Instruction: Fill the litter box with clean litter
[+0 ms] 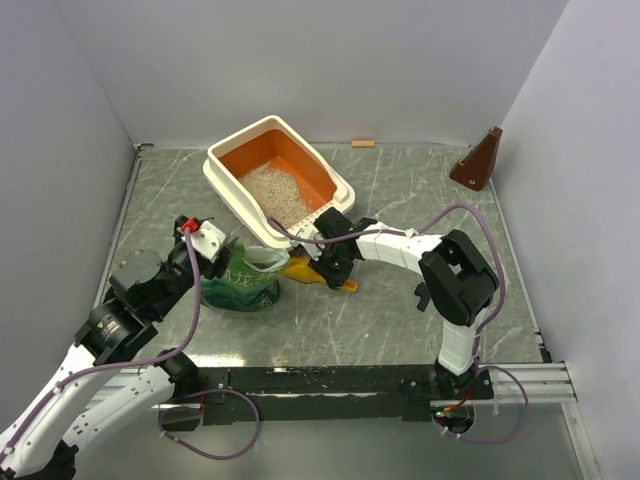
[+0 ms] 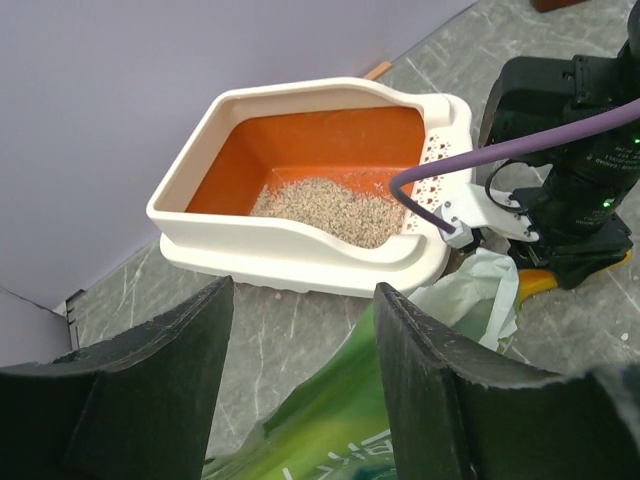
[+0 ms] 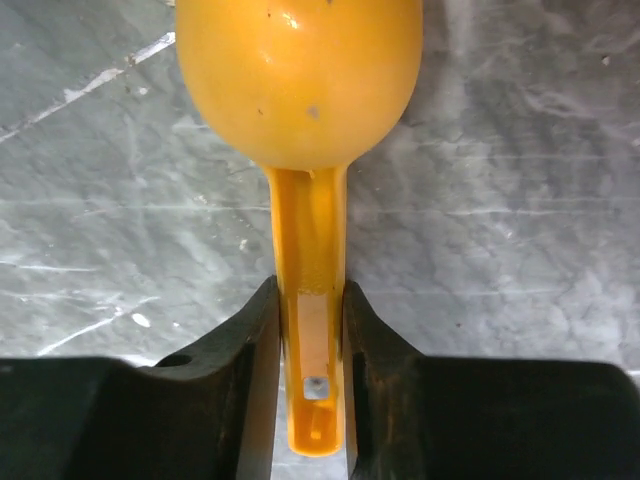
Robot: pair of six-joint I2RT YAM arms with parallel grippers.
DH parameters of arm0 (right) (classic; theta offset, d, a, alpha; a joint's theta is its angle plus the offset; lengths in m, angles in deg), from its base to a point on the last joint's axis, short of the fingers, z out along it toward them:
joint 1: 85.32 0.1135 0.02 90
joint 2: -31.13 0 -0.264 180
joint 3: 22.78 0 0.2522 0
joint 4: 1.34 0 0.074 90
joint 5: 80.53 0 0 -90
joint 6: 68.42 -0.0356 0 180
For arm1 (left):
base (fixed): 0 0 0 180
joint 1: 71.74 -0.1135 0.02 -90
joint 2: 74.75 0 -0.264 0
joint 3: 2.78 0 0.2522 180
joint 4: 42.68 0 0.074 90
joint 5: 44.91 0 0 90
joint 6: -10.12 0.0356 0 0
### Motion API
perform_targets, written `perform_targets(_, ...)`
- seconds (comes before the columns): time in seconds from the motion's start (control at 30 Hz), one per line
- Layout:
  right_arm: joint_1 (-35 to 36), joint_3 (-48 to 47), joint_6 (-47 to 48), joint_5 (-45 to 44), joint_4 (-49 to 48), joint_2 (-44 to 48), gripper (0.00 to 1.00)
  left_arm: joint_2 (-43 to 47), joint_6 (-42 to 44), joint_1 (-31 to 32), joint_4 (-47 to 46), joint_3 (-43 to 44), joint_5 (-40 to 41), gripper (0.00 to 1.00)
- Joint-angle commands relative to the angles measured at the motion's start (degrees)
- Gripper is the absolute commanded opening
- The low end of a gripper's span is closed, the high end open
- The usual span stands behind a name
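The litter box (image 1: 225,185) (image 2: 300,245) stands at the back of the table, cream rim and orange inside, with a patch of clean litter (image 1: 275,190) (image 2: 330,205) at its near end. In front of it lies a yellow-orange scoop (image 1: 300,270) (image 3: 300,80), bowl down on the table. My right gripper (image 1: 335,268) (image 3: 310,290) is shut on its handle, a finger pressed against each side. My left gripper (image 1: 215,250) (image 2: 300,290) stands open over the crinkled green bag (image 1: 240,290) (image 2: 340,420), its fingers apart from the bag's edge.
A brown wedge-shaped object (image 1: 478,160) stands at the back right, and a small wooden block (image 1: 363,143) lies by the back wall. A purple cable (image 2: 480,155) loops from my right arm (image 2: 570,150) over the box's near corner. Walls close in the left, back and right.
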Motion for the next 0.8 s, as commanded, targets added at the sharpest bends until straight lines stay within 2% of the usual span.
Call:
perform_targets(0.0,0.0,-3.0,-0.6,1.1,7.8,2.5,0.00,0.7,-0.7,0.1,-2.4,3.4,-0.8,0.63)
perform_targets(0.3,0.4,-7.1,-1.7,1.4,21.1,13.4,0.00,1.0,-0.5,0.1,-4.7,2.8,-4.2,0.63)
perform_targets(0.47,0.4,-8.5,-5.8,1.9,21.5,23.4,0.00,1.4,-0.1,0.2,-5.7,3.3,-6.6,0.63)
perform_targets(0.77,0.8,-23.9,-13.3,-0.8,34.8,28.8,0.00,3.8,5.7,0.2,-6.7,3.4,-14.4,0.66)
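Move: The scoop's handle is already between the right fingers just above the table. The green litter bag it will dip into stands some 20 cm to that hand's left and level with it, its middle about 9 cm higher. The litter box's middle is roughly 24 cm ahead and 14 cm left, and a black clip lies about 19 cm right and 2 cm back. From the left hand, the bag's middle is about 22 cm below, 2 cm ahead and 3 cm right. Keep the right fingers shut on the yellow scoop's handle and ease it back about 4 cm and a little right, then swing into a fast lift of some 20 cm straight off the table, tipping the bowl end up slightly. Meanwhile draw the open left gripper up about 4 cm and slightly back from the bag's top, turning it a little clockwise. ##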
